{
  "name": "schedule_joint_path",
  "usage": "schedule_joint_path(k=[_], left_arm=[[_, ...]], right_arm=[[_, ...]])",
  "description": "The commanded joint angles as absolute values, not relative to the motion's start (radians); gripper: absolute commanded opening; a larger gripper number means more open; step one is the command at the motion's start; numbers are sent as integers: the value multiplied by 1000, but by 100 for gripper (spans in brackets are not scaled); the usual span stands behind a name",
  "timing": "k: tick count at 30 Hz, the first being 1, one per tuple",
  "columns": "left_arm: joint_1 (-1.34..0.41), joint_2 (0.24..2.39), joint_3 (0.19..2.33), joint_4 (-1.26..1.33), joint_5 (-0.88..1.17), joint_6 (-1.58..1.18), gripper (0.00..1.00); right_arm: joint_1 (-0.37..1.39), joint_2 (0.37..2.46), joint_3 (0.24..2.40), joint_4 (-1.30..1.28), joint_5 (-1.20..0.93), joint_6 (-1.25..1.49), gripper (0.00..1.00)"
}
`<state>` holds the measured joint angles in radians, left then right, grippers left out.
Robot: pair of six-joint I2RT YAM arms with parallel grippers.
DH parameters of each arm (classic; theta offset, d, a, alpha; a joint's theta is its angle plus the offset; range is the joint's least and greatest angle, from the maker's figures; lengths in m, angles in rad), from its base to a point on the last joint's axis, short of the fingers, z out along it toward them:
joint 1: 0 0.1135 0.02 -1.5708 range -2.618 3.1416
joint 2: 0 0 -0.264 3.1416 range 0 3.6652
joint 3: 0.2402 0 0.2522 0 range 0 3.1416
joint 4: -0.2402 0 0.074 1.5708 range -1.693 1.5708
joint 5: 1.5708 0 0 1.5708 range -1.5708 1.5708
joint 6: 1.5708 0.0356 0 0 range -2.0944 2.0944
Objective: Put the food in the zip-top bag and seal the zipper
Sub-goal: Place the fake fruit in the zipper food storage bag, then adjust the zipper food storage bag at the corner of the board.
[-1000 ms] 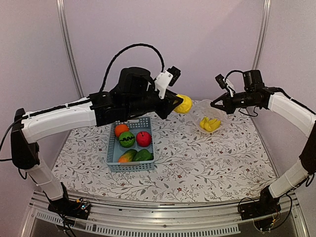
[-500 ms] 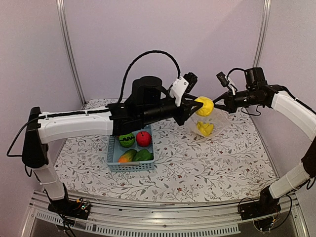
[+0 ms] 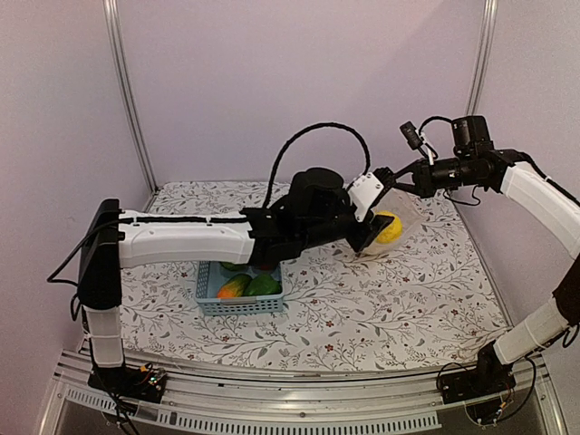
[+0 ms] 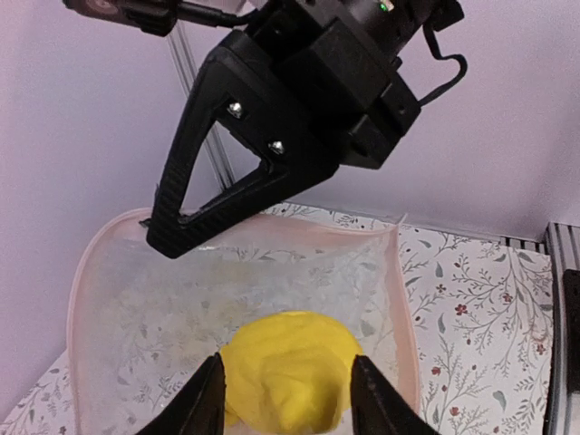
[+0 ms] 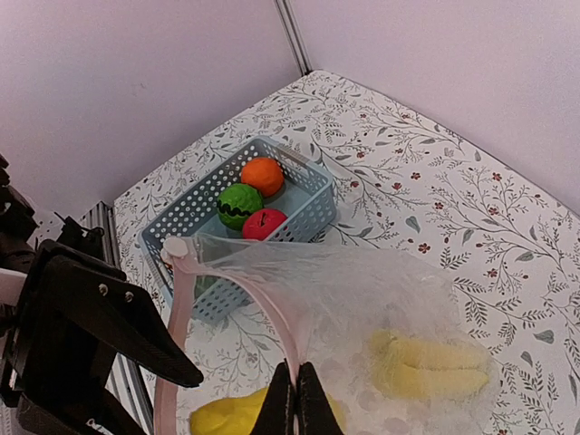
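The clear zip-top bag point(image 3: 403, 216) hangs open at the back right. My right gripper point(image 5: 296, 385) is shut on its pink zipper strip point(image 5: 181, 308) and holds the mouth up; it also shows in the top view point(image 3: 390, 172). My left gripper point(image 3: 372, 232) reaches into the mouth, its jaws opening to let go of a yellow food piece point(image 4: 290, 372), which also shows from above point(image 3: 390, 227). A yellow banana point(image 5: 430, 362) lies inside the bag. An orange point(image 5: 264, 174), a green piece point(image 5: 238, 204) and a red apple point(image 5: 265, 223) lie in the basket.
The light blue lattice basket point(image 3: 240, 308) stands left of centre under my left arm, with an orange-green piece point(image 3: 233, 286) and a green one point(image 3: 263, 285) at its front. Metal posts stand at the back corners. The floral cloth runs to the table's front rail.
My left arm has swung right and down with the yellow piece, from right of the basket into the bag's mouth. My right gripper has lifted the bag's mouth.
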<state>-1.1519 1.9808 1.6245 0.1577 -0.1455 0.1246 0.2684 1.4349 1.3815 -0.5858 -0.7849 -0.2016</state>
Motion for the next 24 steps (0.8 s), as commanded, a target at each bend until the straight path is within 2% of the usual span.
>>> schedule_joint_path(k=[1,3,7,15,24], left_arm=[[-1163,2033,1727,121,-215,139,59],[-1169,2025,1742,122,-251,150,67],[-1185,1963,1696,173,-290,188,75],[-1206,1741,1482,311,-298,181,78],[-1172,1604,1275,271,-458,157,80]], right_arm=[[274,1445,1408,-598,-794,-181,0],[274,1445,1410,-598,-784,-181,0],[275,1453,1408,-594,-755,-189,0],[246,1489,1448,-580,-663,-205,0],[123,1543,1612,-524,-440,-223,0]])
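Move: The yellow pear still sits between the left fingers, already partly open, its middle about 2 cm ahead, 2 cm right and 2 cm below. The bag's pocket lies some 7 cm ahead, 3 cm right and 8 cm below, with the bananas about 10 cm ahead, 3 cm right and 14 cm down; the basket is some 32 cm left and 18 cm lower, about level. From the right hand, pinching the rim, the pear lies about 5 cm back, 1 cm left and 5 cm below. Open the left gripper wide to let go of the yellow pear inside the bag, easing it about a centimetre forward, then draw it up and left, slightly back, out of the mouth to finish roughly 10 cm higher and 9 cm left. Keep the right fingers shut on the rim; after a slight dip, carry it forward and right, rising a little, and turn clockwise some 15 degrees. ##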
